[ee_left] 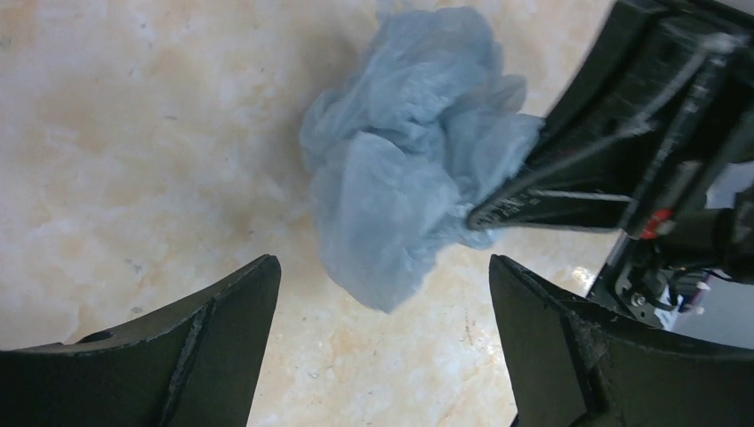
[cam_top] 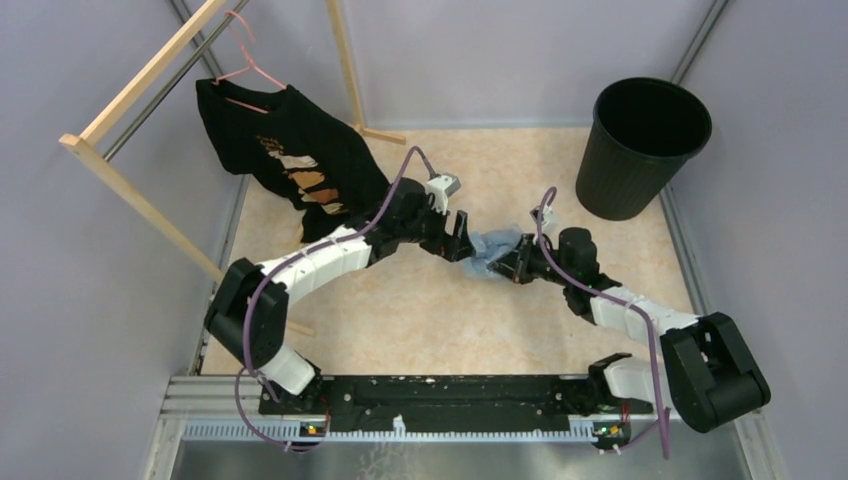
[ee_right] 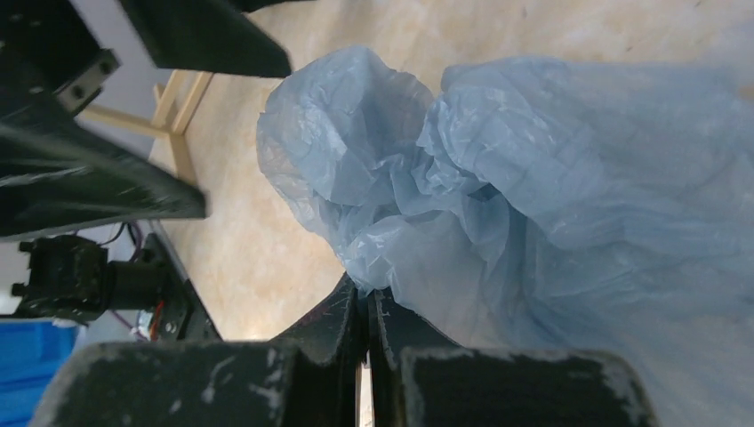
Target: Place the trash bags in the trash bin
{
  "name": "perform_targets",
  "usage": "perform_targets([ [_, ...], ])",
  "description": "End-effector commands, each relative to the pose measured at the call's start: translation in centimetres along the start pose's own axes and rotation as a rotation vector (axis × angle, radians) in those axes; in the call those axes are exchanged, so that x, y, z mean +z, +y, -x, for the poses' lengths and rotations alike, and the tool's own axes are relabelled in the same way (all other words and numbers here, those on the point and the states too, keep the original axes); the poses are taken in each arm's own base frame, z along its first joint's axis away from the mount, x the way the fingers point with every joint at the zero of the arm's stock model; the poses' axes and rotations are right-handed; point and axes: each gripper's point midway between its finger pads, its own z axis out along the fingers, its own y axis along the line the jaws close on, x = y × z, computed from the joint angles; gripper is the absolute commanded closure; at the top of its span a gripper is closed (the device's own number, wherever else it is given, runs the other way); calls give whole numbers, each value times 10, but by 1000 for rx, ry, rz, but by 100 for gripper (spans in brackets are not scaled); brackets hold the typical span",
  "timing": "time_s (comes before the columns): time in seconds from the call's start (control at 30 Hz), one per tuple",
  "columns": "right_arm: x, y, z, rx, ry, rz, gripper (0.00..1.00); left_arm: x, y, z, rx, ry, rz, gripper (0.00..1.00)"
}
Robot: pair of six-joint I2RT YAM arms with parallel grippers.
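Observation:
A crumpled pale-blue trash bag [cam_top: 491, 250] lies bunched at the table's middle, between both grippers. My right gripper [cam_top: 508, 263] is shut on its edge; in the right wrist view the film [ee_right: 498, 178] bulges out from the pinched tips [ee_right: 364, 294]. My left gripper [cam_top: 462, 235] stands wide open just left of the bag. In the left wrist view the bag [ee_left: 405, 160] hangs ahead of the spread fingers [ee_left: 231, 329], clear of them, with the right gripper's finger [ee_left: 569, 178] biting into its right side. The round black trash bin [cam_top: 640, 145] stands upright at the back right.
A black T-shirt [cam_top: 290, 160] hangs on a pink hanger [cam_top: 245, 60] from a wooden rack [cam_top: 140, 110] at the back left. Grey walls close in the tan marbled table [cam_top: 420, 310] on three sides. The arms' base rail [cam_top: 440, 400] runs along the near edge.

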Motion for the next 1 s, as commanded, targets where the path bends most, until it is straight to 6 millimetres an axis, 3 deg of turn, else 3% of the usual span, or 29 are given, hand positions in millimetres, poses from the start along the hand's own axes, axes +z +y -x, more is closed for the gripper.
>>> perform_targets([
  [0.0, -3, 23, -5, -3, 6, 126, 100, 7, 11, 9, -8, 32, 59, 6],
  [0.17, -5, 22, -9, -3, 10, 121, 100, 25, 11, -14, -65, 118, 2, 9],
  [0.33, -6, 17, -11, -6, 18, 92, 100, 39, 16, -23, -97, 189, 7, 31],
  [0.47, -9, -1, -10, 0, 7, -27, 100, 34, 20, -14, -71, 186, 40, 62],
  [0.57, -16, -24, -5, 21, -33, -177, 100, 16, 36, 7, -14, 133, 180, 88],
  [0.63, -26, -43, 2, 41, -87, -306, 100, -3, 46, 24, 13, 66, 290, 99],
  [0.7, -35, -51, 4, 50, -123, -367, 100, -25, 55, 40, 42, -21, 388, 100],
  [0.83, -39, -50, 7, 57, -153, -363, 100, -67, 57, 68, 63, -210, 491, 100],
  [0.97, -33, -43, 1, 76, -128, -315, 100, -90, 48, 80, 80, -336, 483, 100],
])
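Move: The left hand, fingers open, has the bunched blue trash bag roughly 5 cm to its right, level with it in reach and about 6 cm lower. The right fingers already pinch this bag, whose middle lies some 3 cm ahead of them, 2 cm to the left and 2 cm below. The bin stands about 19 cm ahead of the right hand and 24 cm to its right, its middle some 6 cm higher; the hanging black shirt is roughly 30 cm left and 14 cm ahead of the left hand, and higher. The left hand sinks about 6 cm onto the near end of the bag, closes its fingers to pinch it, then draws up some 11 cm and off to the left, turning counter-clockwise. The right hand keeps its pinch throughout, first easing back slightly, then pulling about 5 cm right and a little forward while turning clockwise some 20 degrees, away from the left hand. ##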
